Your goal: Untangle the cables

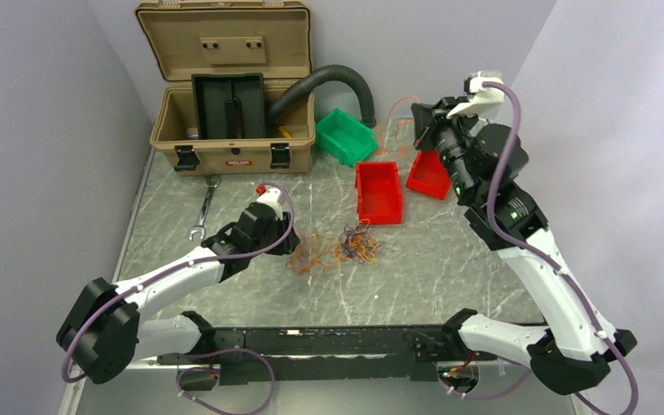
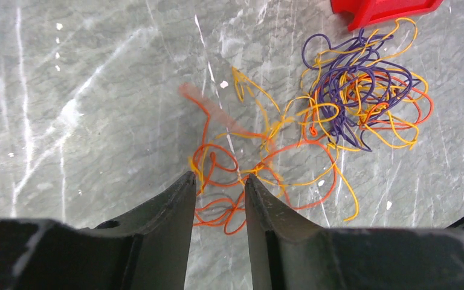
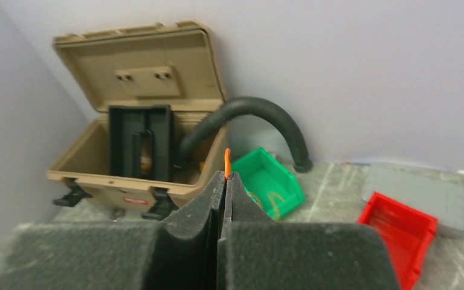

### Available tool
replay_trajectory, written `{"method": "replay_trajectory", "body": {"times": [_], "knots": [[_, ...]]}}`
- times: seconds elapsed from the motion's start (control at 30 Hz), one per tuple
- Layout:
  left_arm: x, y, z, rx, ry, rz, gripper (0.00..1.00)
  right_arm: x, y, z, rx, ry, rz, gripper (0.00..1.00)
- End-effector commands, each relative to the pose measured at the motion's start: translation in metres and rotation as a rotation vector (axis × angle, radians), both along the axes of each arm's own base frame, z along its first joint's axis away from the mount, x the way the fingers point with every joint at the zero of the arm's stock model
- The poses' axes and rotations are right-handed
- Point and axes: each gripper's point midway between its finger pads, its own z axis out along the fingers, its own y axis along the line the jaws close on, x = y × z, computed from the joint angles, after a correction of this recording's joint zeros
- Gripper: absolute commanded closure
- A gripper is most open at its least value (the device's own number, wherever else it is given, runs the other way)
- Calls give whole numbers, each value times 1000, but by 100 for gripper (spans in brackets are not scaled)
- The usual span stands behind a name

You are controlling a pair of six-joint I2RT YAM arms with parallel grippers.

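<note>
The cables lie on the marble table in two linked heaps: a purple, orange and yellow clump [image 2: 362, 90] and a looser orange and yellow clump [image 2: 260, 163], seen together from above as one tangle [image 1: 346, 246]. My left gripper [image 2: 219, 176] is low over the looser clump, open, with orange loops lying on the table in the gap between its fingers. My right gripper [image 3: 227, 175] is raised at the back right [image 1: 422, 117], shut on one orange cable that arcs out from the fingertips and hangs down.
An open tan case [image 1: 233, 112] with a black corrugated hose [image 1: 337, 78] stands at the back. A green bin [image 1: 346, 136] and two red bins [image 1: 379, 192] [image 1: 428, 173] sit right of it. A wrench [image 1: 203, 207] lies at the left.
</note>
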Motion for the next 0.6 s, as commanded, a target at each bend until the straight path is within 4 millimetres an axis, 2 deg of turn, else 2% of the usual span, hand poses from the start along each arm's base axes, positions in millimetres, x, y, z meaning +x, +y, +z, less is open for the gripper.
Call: {"method": "replay_trajectory", "body": {"times": [0.0,0.3,0.4,0.47,0.57], "knots": [[2,8,25,40,-61,-3,58,24,-10,-19,18,50,-22,100],[-4,13,52,-16,-161,-15,45,68,-17,-54,20,157,-15,100],[-6,11,59,-54,-201,-33,35,75,-18,-62,26,172,-15,100],[-8,9,64,-80,-236,-52,32,78,-18,-68,30,186,-10,100],[-12,11,66,-93,-266,-64,19,81,-16,-76,28,208,2,100]]}}
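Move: The right hand, about 50 cm above the table, holds an orange cable. The near red bin lies about 17 cm ahead of it and 3 cm left. The far red bin is some 24 cm ahead and 12 cm right, the purple cable tangle about 9 cm left and 1 cm ahead, all roughly 48 cm below. From the left hand, loose orange-yellow loops lie about 3 cm ahead, 5 cm right and 8 cm below; the purple tangle is 5 cm ahead and 17 cm right. Forward and down in about equal parts, some 8 cm each, the right hand brings the orange cable towards the near red bin, its shut fingers keeping their pinch and tipping down a little. The left hand, empty, rises about 5 cm away from the loops on the table, tilts its fingertips up and opens wide. ##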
